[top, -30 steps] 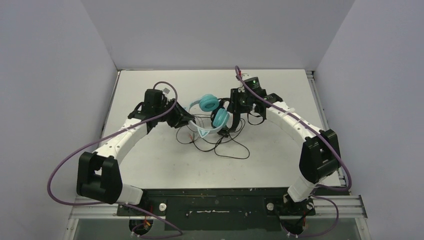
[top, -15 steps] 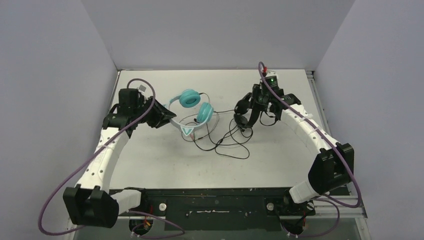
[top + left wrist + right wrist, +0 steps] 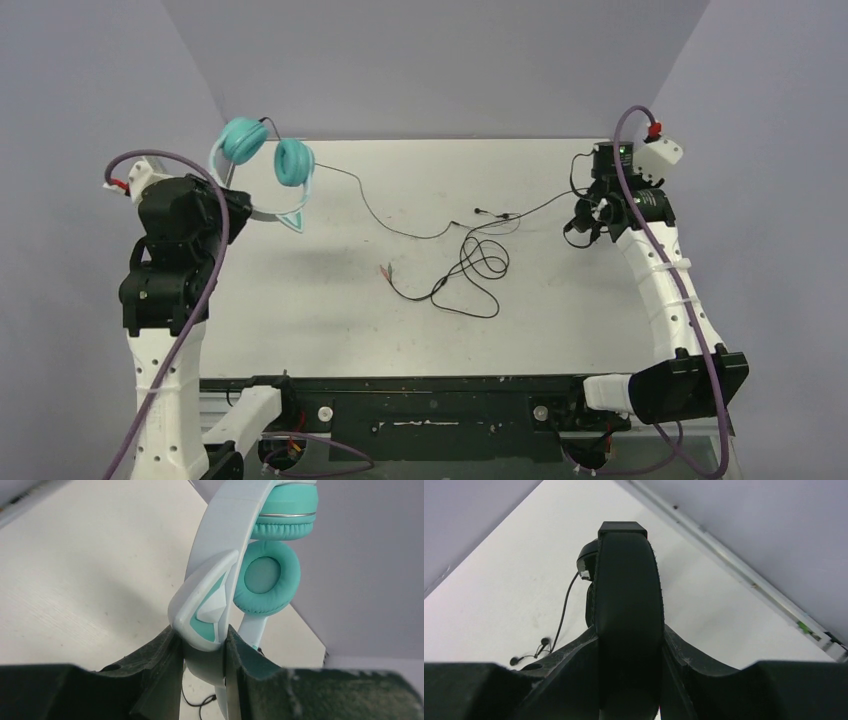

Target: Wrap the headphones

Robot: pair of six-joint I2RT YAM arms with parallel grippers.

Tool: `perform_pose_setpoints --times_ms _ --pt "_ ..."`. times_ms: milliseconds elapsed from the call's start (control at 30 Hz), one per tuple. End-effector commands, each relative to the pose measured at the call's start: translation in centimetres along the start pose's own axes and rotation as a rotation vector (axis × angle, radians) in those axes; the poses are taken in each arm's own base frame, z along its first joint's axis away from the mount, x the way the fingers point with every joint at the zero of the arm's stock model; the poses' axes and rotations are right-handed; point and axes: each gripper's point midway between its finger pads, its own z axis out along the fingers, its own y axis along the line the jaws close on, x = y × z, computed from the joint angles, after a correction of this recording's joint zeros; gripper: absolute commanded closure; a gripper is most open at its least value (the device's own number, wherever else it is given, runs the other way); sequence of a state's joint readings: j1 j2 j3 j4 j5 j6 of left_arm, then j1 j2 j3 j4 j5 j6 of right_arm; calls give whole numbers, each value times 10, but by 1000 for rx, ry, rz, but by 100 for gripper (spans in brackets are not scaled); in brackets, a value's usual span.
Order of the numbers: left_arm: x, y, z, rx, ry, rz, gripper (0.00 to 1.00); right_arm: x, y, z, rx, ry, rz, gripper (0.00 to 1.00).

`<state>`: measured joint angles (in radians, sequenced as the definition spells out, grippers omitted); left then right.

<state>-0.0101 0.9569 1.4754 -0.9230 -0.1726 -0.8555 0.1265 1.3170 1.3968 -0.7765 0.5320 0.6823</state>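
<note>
The teal headphones [image 3: 265, 160] hang in the air over the table's back left corner, both round ear cups up. My left gripper [image 3: 243, 208] is shut on their pale headband, right by a cat-ear point [image 3: 207, 605]; in the left wrist view the left gripper [image 3: 202, 641] has both pads pressed on the band. Their thin black cable [image 3: 375, 212] runs down and right onto the table. At the right edge, my right gripper [image 3: 592, 212] is shut on the all-black headphones [image 3: 626, 580], their wide band filling the jaws of the right gripper [image 3: 629, 635].
Loose black cable loops [image 3: 482, 260] lie mid-table, with a red-tipped plug [image 3: 385, 268] to their left. A strand [image 3: 535, 210] stretches from there toward the right gripper. Grey walls close in on the left, back and right. A metal rail [image 3: 744, 575] runs along the table's right edge.
Both arms swung apart. The left carried the teal headphones up and to the back left corner; the right took the black headphones to the right edge. The cables are drawn out between them.
</note>
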Motion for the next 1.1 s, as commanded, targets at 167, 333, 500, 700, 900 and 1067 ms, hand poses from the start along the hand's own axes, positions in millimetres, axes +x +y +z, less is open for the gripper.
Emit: perform_pose_setpoints --times_ms 167,333,500,700,900,1067 --pt "-63 -5 -35 -10 -258 39 95 25 -7 9 -5 73 -6 80" --pt "-64 -37 -36 107 -208 77 95 77 -8 24 14 263 -116 78" --pt "-74 -61 -43 174 -203 110 95 96 0 26 -34 355 -202 25" --pt "-86 -78 -50 219 -220 116 94 98 73 -25 -387 291 -313 0" --pt "-97 -88 -55 240 -251 96 94 145 128 -77 -597 299 -474 2" --pt "-111 -93 -60 239 -299 75 94 194 158 -91 -703 369 -575 4"
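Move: The right hand holds the black headphones about 18 cm above bare table; their resting place lies below, some 7 cm left. From that hand the cable tangle lies roughly 21 cm left and 4 back, and the thin cable's joint 26 left and 3 ahead, both at table height. For the left hand, holding the teal headphones high, the tangle is about 43 cm right, 5 ahead and 29 below. Right lowers the black headphones some 10 cm, opens, then sweeps 20 cm left; left raises the teal pair. ##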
